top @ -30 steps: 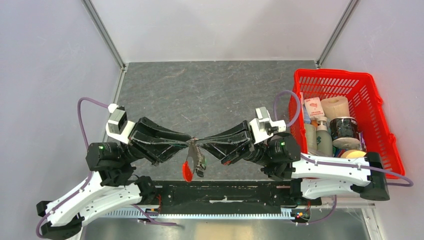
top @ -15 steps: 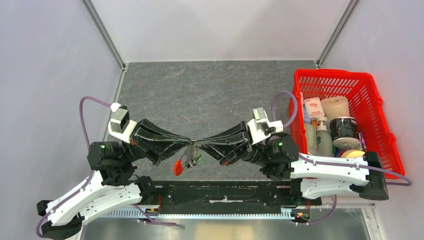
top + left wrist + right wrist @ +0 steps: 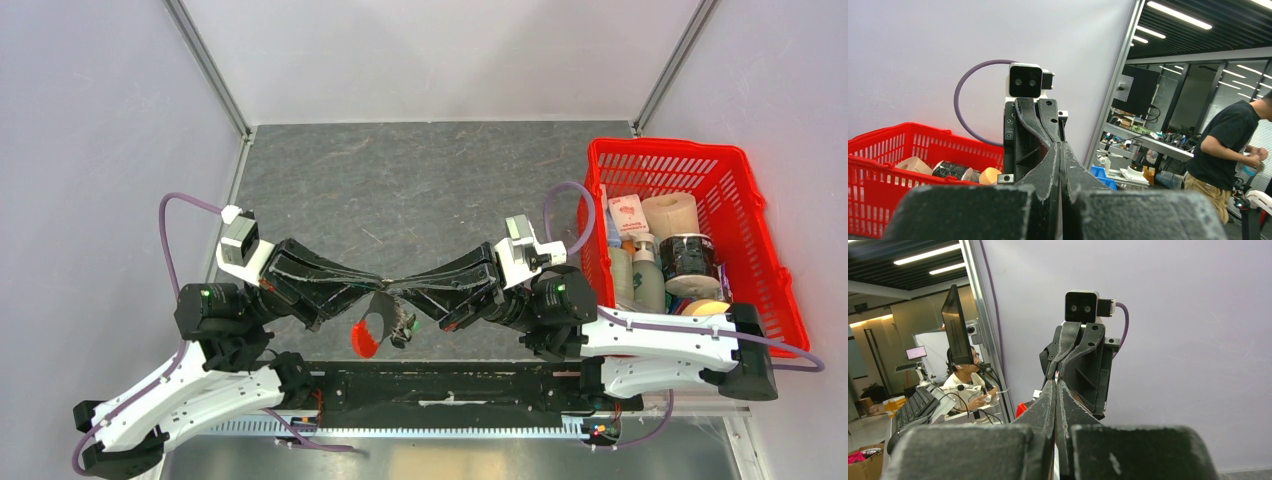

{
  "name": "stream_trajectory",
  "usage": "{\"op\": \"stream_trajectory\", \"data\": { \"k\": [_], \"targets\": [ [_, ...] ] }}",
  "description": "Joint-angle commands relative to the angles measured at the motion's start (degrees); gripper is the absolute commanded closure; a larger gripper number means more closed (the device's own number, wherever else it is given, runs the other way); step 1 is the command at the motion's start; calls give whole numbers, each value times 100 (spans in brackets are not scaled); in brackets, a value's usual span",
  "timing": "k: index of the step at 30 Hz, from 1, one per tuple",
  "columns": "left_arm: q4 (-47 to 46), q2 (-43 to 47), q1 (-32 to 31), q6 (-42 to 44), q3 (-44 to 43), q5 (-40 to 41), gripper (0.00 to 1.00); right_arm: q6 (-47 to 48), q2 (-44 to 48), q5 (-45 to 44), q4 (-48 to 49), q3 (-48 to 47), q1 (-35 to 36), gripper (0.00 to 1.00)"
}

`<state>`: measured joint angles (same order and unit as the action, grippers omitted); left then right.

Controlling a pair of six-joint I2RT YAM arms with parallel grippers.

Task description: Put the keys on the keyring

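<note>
My left gripper [image 3: 383, 283] and right gripper [image 3: 398, 284] meet tip to tip above the table's near middle, both shut. A thin metal piece bridges their tips. The keyring [image 3: 378, 308] hangs from this point: its red oval fob [image 3: 362, 340] hangs under the left tip, and a dark piece with the green tag [image 3: 405, 325] hangs under the right tip. In the left wrist view my left gripper [image 3: 1060, 146] is pressed shut, facing the right gripper. In the right wrist view my right gripper [image 3: 1055, 382] is shut and the red fob [image 3: 1021, 409] peeks out to its left. The yellow-tagged key is out of view.
A red basket [image 3: 690, 150] with bottles, rolls and a jar stands at the table's right edge, close behind the right arm; it also shows in the left wrist view [image 3: 898, 145]. A black rail [image 3: 450, 385] runs along the near edge between the arm bases.
The hanging keyring has swung: the red fob went left, then back a little to the right. Both arms have held still.
</note>
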<state>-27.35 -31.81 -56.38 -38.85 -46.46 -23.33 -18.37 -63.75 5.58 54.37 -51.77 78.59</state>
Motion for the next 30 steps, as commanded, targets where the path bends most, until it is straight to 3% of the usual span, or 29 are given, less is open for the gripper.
{"op": "stream_trajectory", "data": {
  "k": [1,10,16,23,25,30],
  "targets": [
    [-90,29,-2,-105,-118,-169,98,112,85,-3,434,-219,7,100],
    [-179,74,-3,-40,-39,-207,98,173,211,-16,351,-175,16,100],
    [18,79,-2,70,-74,-222,98,265,586,-101,-135,-79,16,74],
    [38,53,-5,117,-96,-263,98,355,836,-195,-558,-57,16,67],
    [146,35,-2,139,-149,-306,98,527,1098,-579,-1388,-180,12,63],
    [319,8,1,185,-175,-457,98,717,1404,-2708,-5710,-1336,-4,54]
  ]
}}
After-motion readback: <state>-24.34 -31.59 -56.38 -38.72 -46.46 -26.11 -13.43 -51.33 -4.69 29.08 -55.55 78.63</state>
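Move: The keyring is pinched where the two grippers meet tip to tip, about 1 cm to the left hand's right and 1 cm to the right hand's left, level with both. From the left hand, the hanging keys are roughly 2 cm back, 3 cm right and 6 cm below, and the red handle about 3 cm back, 1 cm left and 6 cm below. The right fingers open from shut to nearly half wide and let go of the keyring, the hand backing off rightward about 4.5 cm and rising some 3 cm, then swinging forward about 3 cm and sinking most of that height again, as the wrist turns clockwise and tips the fingers down by some 10 degrees. The left hand keeps its shut grip on the keyring and stays nearly in place, sinking only about a centimetre. ##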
